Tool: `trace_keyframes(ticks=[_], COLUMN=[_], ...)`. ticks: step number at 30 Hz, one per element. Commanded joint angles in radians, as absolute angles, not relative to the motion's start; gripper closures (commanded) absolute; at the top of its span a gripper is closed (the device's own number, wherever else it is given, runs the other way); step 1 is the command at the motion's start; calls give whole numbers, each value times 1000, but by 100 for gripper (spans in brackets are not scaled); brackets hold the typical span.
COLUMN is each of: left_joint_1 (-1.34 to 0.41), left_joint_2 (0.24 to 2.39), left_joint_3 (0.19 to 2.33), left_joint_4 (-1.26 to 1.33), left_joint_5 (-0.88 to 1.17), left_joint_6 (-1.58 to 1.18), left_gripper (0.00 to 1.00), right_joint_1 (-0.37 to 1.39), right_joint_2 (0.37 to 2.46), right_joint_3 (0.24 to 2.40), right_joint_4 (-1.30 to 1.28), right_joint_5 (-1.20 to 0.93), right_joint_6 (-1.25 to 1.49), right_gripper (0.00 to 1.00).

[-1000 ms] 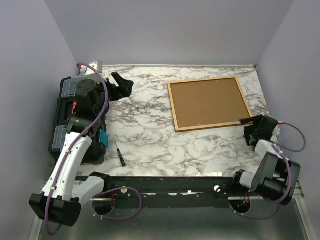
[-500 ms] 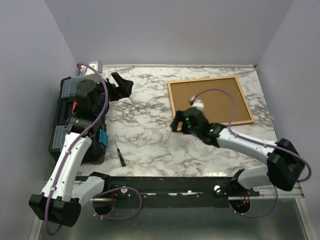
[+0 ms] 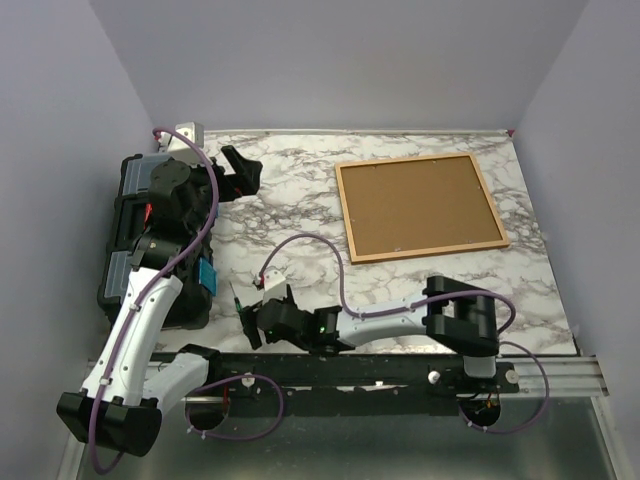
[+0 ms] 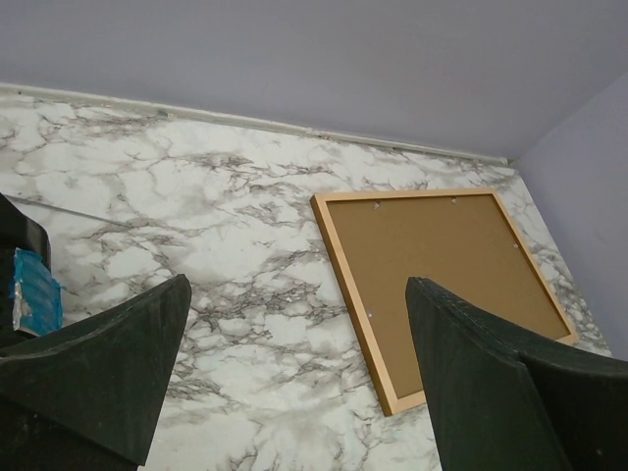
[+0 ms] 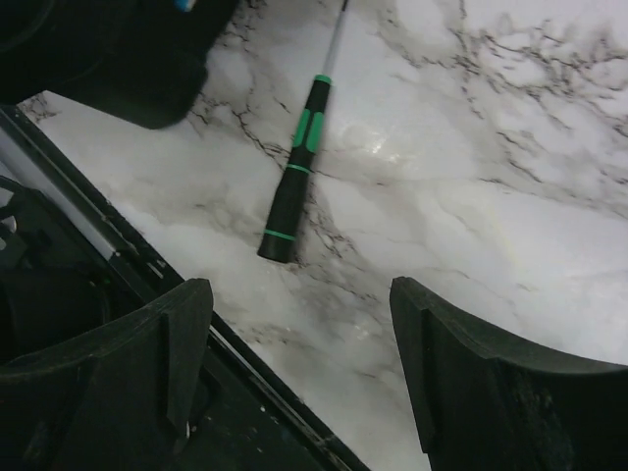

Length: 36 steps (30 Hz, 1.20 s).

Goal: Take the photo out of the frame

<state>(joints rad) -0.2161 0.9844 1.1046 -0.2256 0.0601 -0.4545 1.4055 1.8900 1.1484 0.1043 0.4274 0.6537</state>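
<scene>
The frame (image 3: pixel 344 212) lies flat at the back right of the marble table, with its plain brown backing board (image 3: pixel 418 205) facing up. The photo is hidden under that board. My left gripper (image 3: pixel 245 172) hangs open high at the back left, far from the frame; its wrist view looks down on the frame (image 4: pixel 350 294) and the board (image 4: pixel 442 255) between the open jaws (image 4: pixel 296 294). My right gripper (image 3: pixel 252 320) reaches across to the front left. It is open (image 5: pixel 301 294) and holds nothing. A black and green screwdriver (image 5: pixel 294 172) lies just beyond its fingertips.
A black toolbox (image 3: pixel 125 230) stands along the table's left edge, beside the left arm. The screwdriver (image 3: pixel 236 296) lies close to the toolbox's near corner. The black mounting rail (image 5: pixel 118 255) runs along the table's front edge, under the right gripper's left finger.
The right arm has swung from the right edge, past the frame's near left corner, to the front left over the screwdriver. Its jaws have narrowed slightly. The left arm has barely moved.
</scene>
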Motion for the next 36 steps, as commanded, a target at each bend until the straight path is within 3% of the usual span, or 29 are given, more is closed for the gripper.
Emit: trace_keyframes(ticks=[1,13,17,19,24,28,33,36], left_joint_1=[-214,-212,-212,-213,-215,-216,-271,-308], left_joint_2=[972,976,974,976,974,1012,1049,1087], left_joint_3=[1100,1106,1103,1104,1102,1116,1121,1141], left_joint_4=[-209,-206,-204,-208,-200,-205,-180,-173], left_joint_5=[40,78,75,77,90,146,219,315], left_joint_6=[-434,-448,-448,-448,-444,-458,-427,-416], left_gripper=[6,7,7,7,7,7,7,7], right_joint_1=[1434,1505,1511,1513,1507,1484,1408,1260], right_joint_2=[1984,2231,2311,2318,2220,2014,1690,1488], right_joint_3=[1233,1483,1610,1604,1431,1166,881,738], right_joint_4=[164,31,-183,-241,-230,-101,58,89], right_joint_5=[571,707,823,860,927,932,851,634], right_joint_6=[613,485,547,592,633,622,574,610], right_gripper=[23,28,48,51,71,99,99,100])
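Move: Below and to the left of the open right hand lies the screwdriver, its middle about 3 cm ahead, 6 cm left and 5 cm down. The black toolbox stands some 17 cm ahead and 23 cm left, its middle about level with the hand. The frame lies back side up, its middle roughly 26 cm ahead, 37 cm right and 6 cm down. From the left hand the screwdriver is about 16 cm back, 4 cm left and 34 cm down. Sinking about 4.5 cm and easing some 6 cm left, the right hand comes down onto the butt end of the screwdriver's handle and pinches it between the closing fingers, then carries it about 19 cm right, a little forward and up, towards the frame. The wrist swings clockwise some 25 degrees. Near the end the left hand starts right and slightly down, about 3.5 cm. ##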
